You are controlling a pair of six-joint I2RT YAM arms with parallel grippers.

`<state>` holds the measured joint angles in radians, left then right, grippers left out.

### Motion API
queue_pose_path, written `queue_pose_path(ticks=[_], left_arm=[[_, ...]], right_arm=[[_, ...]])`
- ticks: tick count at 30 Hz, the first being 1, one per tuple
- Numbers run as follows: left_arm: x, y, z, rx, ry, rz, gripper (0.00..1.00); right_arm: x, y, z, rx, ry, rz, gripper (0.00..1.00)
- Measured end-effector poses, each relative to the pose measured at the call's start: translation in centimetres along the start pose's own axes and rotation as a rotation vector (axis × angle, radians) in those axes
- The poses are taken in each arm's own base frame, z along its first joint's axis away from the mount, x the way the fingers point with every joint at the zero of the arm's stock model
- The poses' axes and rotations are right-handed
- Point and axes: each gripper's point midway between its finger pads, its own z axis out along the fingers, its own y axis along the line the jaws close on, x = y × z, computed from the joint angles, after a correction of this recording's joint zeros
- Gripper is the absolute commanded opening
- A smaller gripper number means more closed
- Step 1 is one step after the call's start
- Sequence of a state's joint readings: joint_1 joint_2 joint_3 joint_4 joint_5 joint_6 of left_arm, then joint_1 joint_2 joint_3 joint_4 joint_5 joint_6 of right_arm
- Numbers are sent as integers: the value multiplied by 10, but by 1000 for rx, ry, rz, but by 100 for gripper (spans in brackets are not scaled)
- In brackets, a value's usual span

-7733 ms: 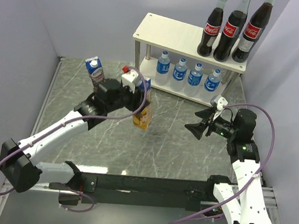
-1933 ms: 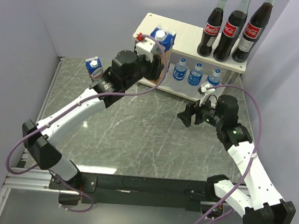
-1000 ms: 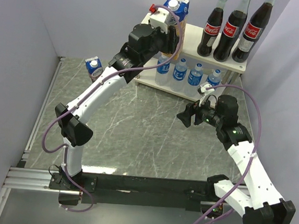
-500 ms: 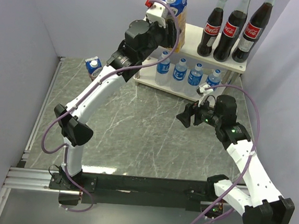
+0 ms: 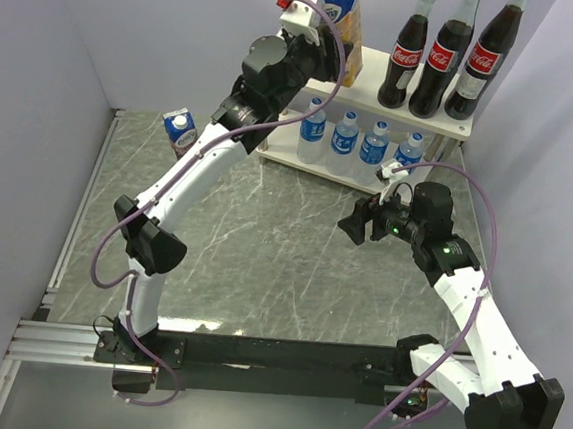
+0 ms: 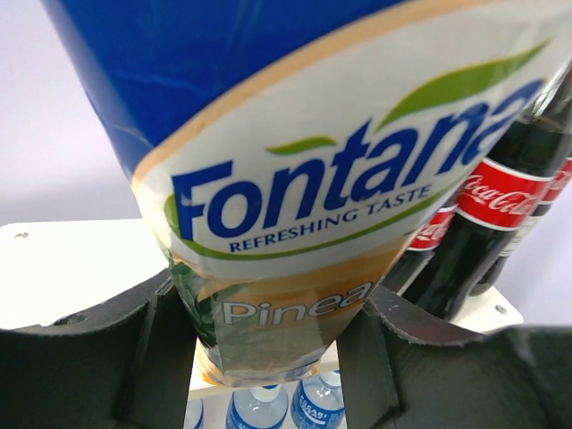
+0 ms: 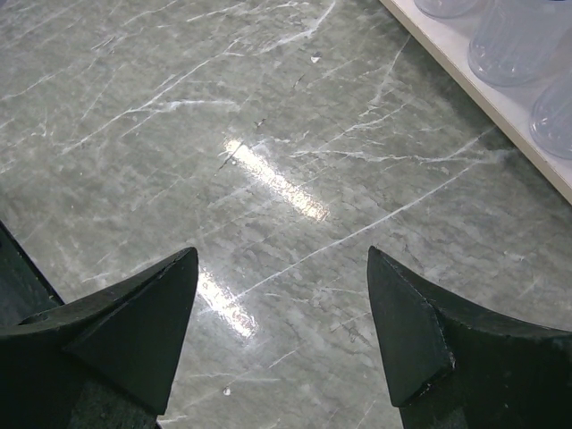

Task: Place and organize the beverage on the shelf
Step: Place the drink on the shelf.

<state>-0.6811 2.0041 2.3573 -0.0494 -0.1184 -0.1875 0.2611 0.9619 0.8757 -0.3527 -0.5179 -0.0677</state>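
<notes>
My left gripper (image 5: 329, 50) is shut on the pineapple juice carton (image 5: 338, 10), holding it tilted over the left part of the shelf's top board (image 5: 371, 69). In the left wrist view the carton (image 6: 295, 179) fills the space between my fingers (image 6: 152, 357). Three Coca-Cola bottles (image 5: 445, 56) stand on the right of that board. Several water bottles (image 5: 345, 139) line the lower tier. The grape carton (image 5: 179, 131) stands on the table at the left. My right gripper (image 5: 354, 223) hangs open over the table with nothing in it (image 7: 281, 331).
Grey walls close in the marble table (image 5: 263, 253) at the back and both sides. The shelf's lower board (image 7: 483, 98) and water bottle bases (image 7: 518, 36) lie just up and right of my right fingers. The arm bases and a black rail (image 5: 284, 355) line the near edge.
The left arm has raised the pineapple carton much higher and back from mid-table to over the shelf's top board. The right arm has moved its gripper a little back and left.
</notes>
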Motion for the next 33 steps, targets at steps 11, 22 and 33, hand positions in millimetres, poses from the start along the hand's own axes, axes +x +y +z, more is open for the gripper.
queue_pose_path(ticks=[11,22,33], left_arm=[[36,18,14,-35,48,-36,28],[40,34,18,-68,46,-75,31],[49,45,24,-86,51,-87,36]], right_arm=[[0,0,0,0,0,0,81],[0,1,0,-3,0,0,81],[0,1,0,-4,0,0,80]])
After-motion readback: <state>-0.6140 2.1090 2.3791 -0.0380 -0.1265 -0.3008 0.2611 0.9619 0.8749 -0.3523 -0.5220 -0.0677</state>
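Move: The left hand already holds the juice carton; its spot on the top shelf lies about 6 cm ahead, 1 cm left and 11 cm below. The nearest Coke bottle stands roughly 12 cm to the hand's right and 5 cm ahead, the middle Coke some 20 cm right and 3 cm ahead, both with middles about 2 cm above hand height. From the idle right hand, the spot is about 25 cm ahead, 9 cm left and 18 cm up. The left hand carries the gripped carton about 5 cm forward and 5 cm down towards the top shelf. ##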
